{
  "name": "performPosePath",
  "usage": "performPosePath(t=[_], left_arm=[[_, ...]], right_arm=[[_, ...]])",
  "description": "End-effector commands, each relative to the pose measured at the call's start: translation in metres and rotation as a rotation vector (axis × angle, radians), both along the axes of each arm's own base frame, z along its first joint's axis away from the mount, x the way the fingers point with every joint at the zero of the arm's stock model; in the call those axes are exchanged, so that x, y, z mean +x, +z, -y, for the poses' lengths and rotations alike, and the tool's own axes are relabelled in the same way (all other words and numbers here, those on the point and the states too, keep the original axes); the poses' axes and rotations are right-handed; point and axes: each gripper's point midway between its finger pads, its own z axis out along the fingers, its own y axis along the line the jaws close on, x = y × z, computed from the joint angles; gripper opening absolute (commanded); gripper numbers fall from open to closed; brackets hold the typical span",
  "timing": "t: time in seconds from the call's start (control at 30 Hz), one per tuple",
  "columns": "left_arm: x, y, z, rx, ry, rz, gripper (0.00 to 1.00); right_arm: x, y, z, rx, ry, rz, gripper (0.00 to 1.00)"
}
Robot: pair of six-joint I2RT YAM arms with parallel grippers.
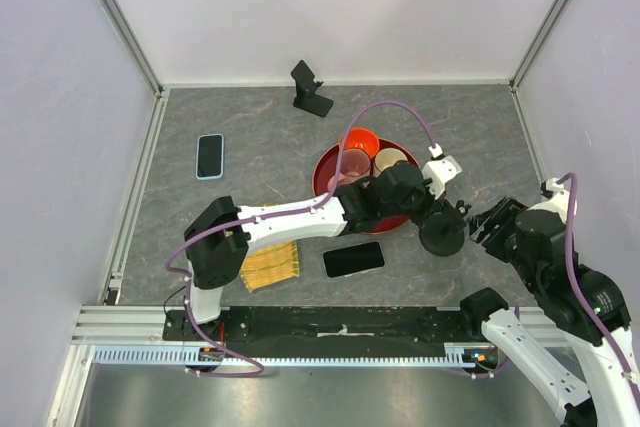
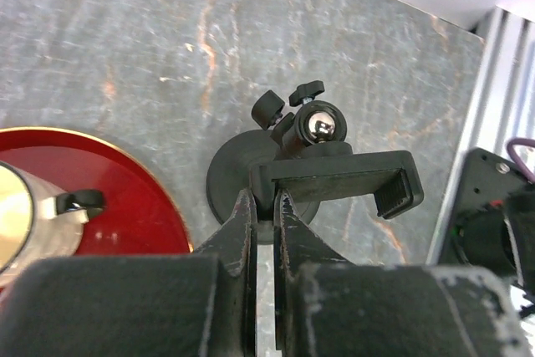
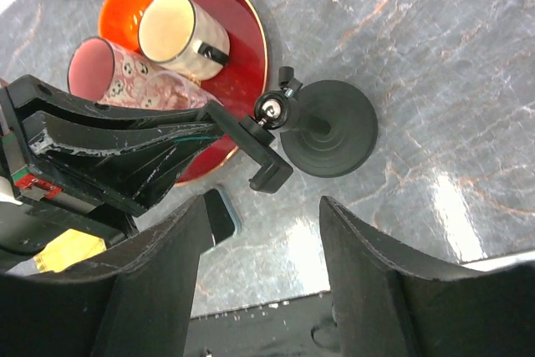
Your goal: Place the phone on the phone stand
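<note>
A black phone stand (image 2: 322, 175) with a round base, a ball joint and a flat clamp bar stands on the grey table just right of the red tray. My left gripper (image 2: 264, 198) is shut on the left end of the clamp bar. From above, the left gripper (image 1: 432, 211) reaches across the tray to the stand (image 1: 441, 237). My right gripper (image 3: 263, 201) is open and empty, a little short of the stand (image 3: 330, 127), and appears from above as the right gripper (image 1: 480, 226). A black phone (image 1: 353, 259) lies flat near the front. A blue-cased phone (image 1: 210, 156) lies at the left.
The red tray (image 1: 325, 162) holds an orange cup (image 1: 360, 141), a cream mug (image 1: 389, 159) and a pink glass (image 1: 352, 163). A second, angular black stand (image 1: 311, 89) is at the back. A yellow cloth (image 1: 270, 265) lies beside the left arm's base. Walls enclose the table.
</note>
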Motion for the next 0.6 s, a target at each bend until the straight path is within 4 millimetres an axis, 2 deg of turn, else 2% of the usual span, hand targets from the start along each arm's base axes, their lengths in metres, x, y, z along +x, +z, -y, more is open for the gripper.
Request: performPosePath(t=[0.0, 0.03, 0.1, 0.17, 0.23, 0.3, 0.47, 0.57], left_arm=[[0.034, 0.078, 0.015, -0.226, 0.094, 0.205, 0.02], [0.037, 0.075, 0.018, -0.230, 0.102, 0.210, 0.02], [0.043, 0.083, 0.024, -0.259, 0.111, 0.222, 0.02], [0.049, 0.077, 0.030, -0.251, 0.124, 0.224, 0.02], [0.056, 0.082, 0.032, -0.271, 0.151, 0.226, 0.02], [0.060, 0.076, 0.035, -0.269, 0.165, 0.216, 0.02], [0.075, 0.074, 0.028, -0.266, 0.269, 0.214, 0.02], [0.077, 0.073, 0.023, -0.270, 0.313, 0.179, 0.02]], right_arm=[[0.019, 0.012, 0.002, 0.004, -0.029, 0.136, 0.64], [0.024, 0.008, 0.000, 0.006, -0.024, 0.148, 0.63], [0.027, 0.003, -0.002, -0.002, -0.020, 0.145, 0.64], [0.033, -0.003, -0.003, -0.016, -0.022, 0.131, 0.66], [0.038, -0.003, -0.002, -0.038, -0.031, 0.126, 0.68], [0.041, -0.002, 0.004, -0.073, -0.053, 0.130, 0.69], [0.048, -0.018, 0.010, -0.130, -0.094, 0.072, 0.67], [0.051, -0.027, 0.009, -0.132, -0.105, 0.045, 0.67]])
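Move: The phone stand's clamp is already pinched in the left fingers, its middle only about 2 cm to their right, with the round base some 12 cm lower and 6 cm right. From the open right hand the clamp lies roughly 7 cm ahead, 4 cm left and 6 cm below; the base is about 8 cm ahead and 18 cm below. The tray's middle is about 19 cm ahead and 17 cm left of that hand, the black phone 1 cm ahead and 22 cm left. The phone stand, kept pinched by its clamp in the shut left fingers, is taken about 5 cm forward and 2 cm to the right past the tray's right side, almost level, turning some 10 degrees counter-clockwise. The right hand follows with fingers still open, about 4 cm forward and 2.5 cm down, drawing slightly nearer the clamp's free end without touching it. ##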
